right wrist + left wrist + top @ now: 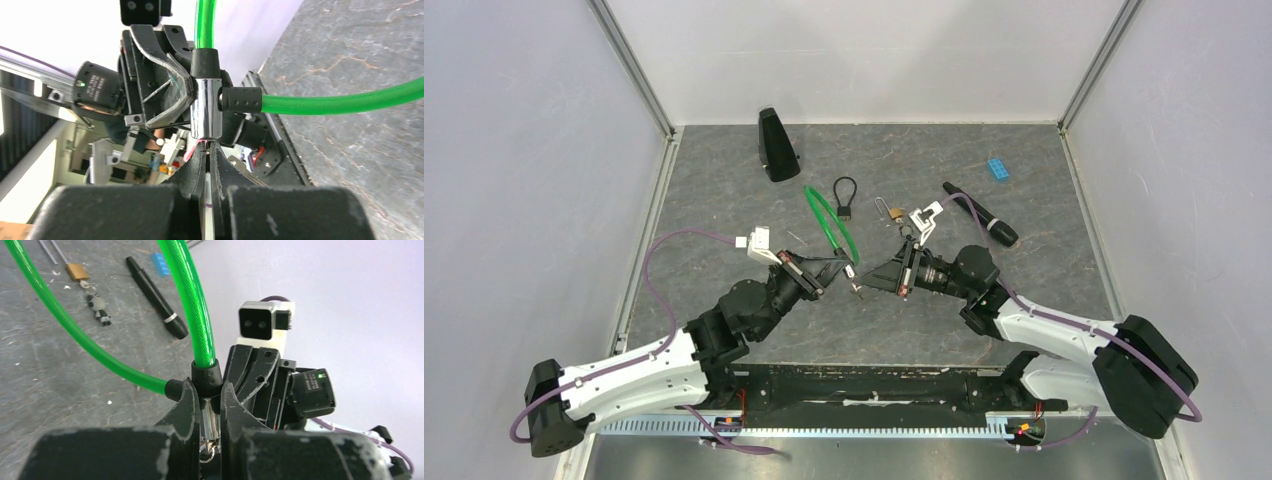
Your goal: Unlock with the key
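Note:
A green cable lock loops up from a chrome lock cylinder with black end caps. My left gripper is shut on that cylinder and holds it off the table. Facing it from the right, my right gripper has its tips against the cylinder's lower end. Its jaws are pinched on the key, a thin pale strip seen edge-on. The key's tip at the cylinder is hidden. In the top view the two grippers, left and right, meet at the middle of the table.
Behind the grippers lie a brass padlock, a small black cable lock, a black microphone and a blue block. A black wedge-shaped object stands at the back left. Enclosure walls rise on three sides.

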You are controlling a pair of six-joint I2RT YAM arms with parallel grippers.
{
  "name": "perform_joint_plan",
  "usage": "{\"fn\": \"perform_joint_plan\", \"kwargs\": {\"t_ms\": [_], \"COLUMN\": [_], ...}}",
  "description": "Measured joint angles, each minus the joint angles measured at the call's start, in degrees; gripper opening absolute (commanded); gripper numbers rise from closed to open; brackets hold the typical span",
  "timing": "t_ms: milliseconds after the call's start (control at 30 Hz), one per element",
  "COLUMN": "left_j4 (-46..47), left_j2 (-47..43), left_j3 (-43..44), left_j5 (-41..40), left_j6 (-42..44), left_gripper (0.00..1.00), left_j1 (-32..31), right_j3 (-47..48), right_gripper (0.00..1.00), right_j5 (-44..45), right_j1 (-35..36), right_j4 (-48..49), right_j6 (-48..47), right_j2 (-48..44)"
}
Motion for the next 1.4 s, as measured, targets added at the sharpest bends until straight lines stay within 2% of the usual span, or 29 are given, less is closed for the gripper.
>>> {"fn": "perform_joint_plan", "kwargs": {"t_ms": [200, 267, 400, 467, 567, 700, 900, 1000, 1067, 1200, 1400], "left_j4": [6.47, 7.61, 7.28, 5.27, 0.24, -6.08, -12.85, -19.28, -23.85, -31.43, -40.57], "left_j2": [0.55, 0.83, 0.85, 0.61, 0.57, 0.68, 0.96, 2.38, 3.76, 7.17, 13.92], "left_j3": [-0.92, -0.94, -0.94, -0.55, 0.39, 1.51, 3.37, 7.02, 10.23, 16.41, 24.59], "left_j5": [1.55, 1.95, 2.01, 1.79, 1.31, -0.50, -3.72, -5.62, -6.69, -8.39, -8.68], "left_j6": [0.11, 0.13, -0.02, -0.33, -1.01, -2.91, -5.84, -7.02, -7.76, -8.33, -8.07], "left_gripper": [0.02, 0.02, 0.02, 0.02, 0.02, 0.02, 0.02, 0.02, 0.02, 0.02, 0.02], "left_j1": [0.00, 0.00, -0.17, -0.42, -0.96, -1.18, -1.18, -1.18, -1.18, -1.16, -0.50], "right_j3": [-2.21, -2.69, -2.71, -2.47, -0.11, 3.37, 5.60, 5.62, 5.62, 5.60, 5.62], "right_gripper": [0.02, 0.13, 0.49, 0.65, 0.79, 0.82, 0.80, 0.78, 0.82, 0.83, 0.78], "right_j5": [0.13, 0.20, 0.83, 2.01, 5.55, 9.79, 14.29, 16.61, 17.99, 21.33, 27.41], "right_j1": [-0.26, -0.28, -0.31, -0.28, -0.61, -0.72, 1.31, 3.87, 5.38, 8.50, 15.32], "right_j4": [8.76, 10.40, 8.57, 4.02, -5.14, -13.81, -22.80, -26.62, -28.15, -29.55, -31.89], "right_j6": [9.29, 10.88, 9.90, 6.86, -0.13, -9.22, -23.96, -33.22, -39.71, -55.25, -75.28], "right_j2": [0.92, 1.05, 0.11, -1.75, -5.64, -10.51, -13.92, -15.32, -16.55, -19.04, -17.62]}}
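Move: My right fingers still pinch the key in the green lock. The metal lock cylinder lies about 3 cm to their left and 2 cm ahead, and my left hand holds it by the collar, the key some 4 cm back and 4 cm right of that hand. On the table, roughly 20 cm below my right hand, the padlock sits about 18 cm ahead and 9 cm right, and the keychain figure about 12 cm ahead and 12 cm right. I lift both hands together about 2 cm, key still pinched, then open my right fingers wide and let go of the key. My right hand draws off to the right, first forward and up about 3 cm, then back down, rolling its wrist some 65 degrees as its fingers dip. My left hand keeps its grip, sinks about 5 cm, then eases forward and left, tipping its fingers down. ##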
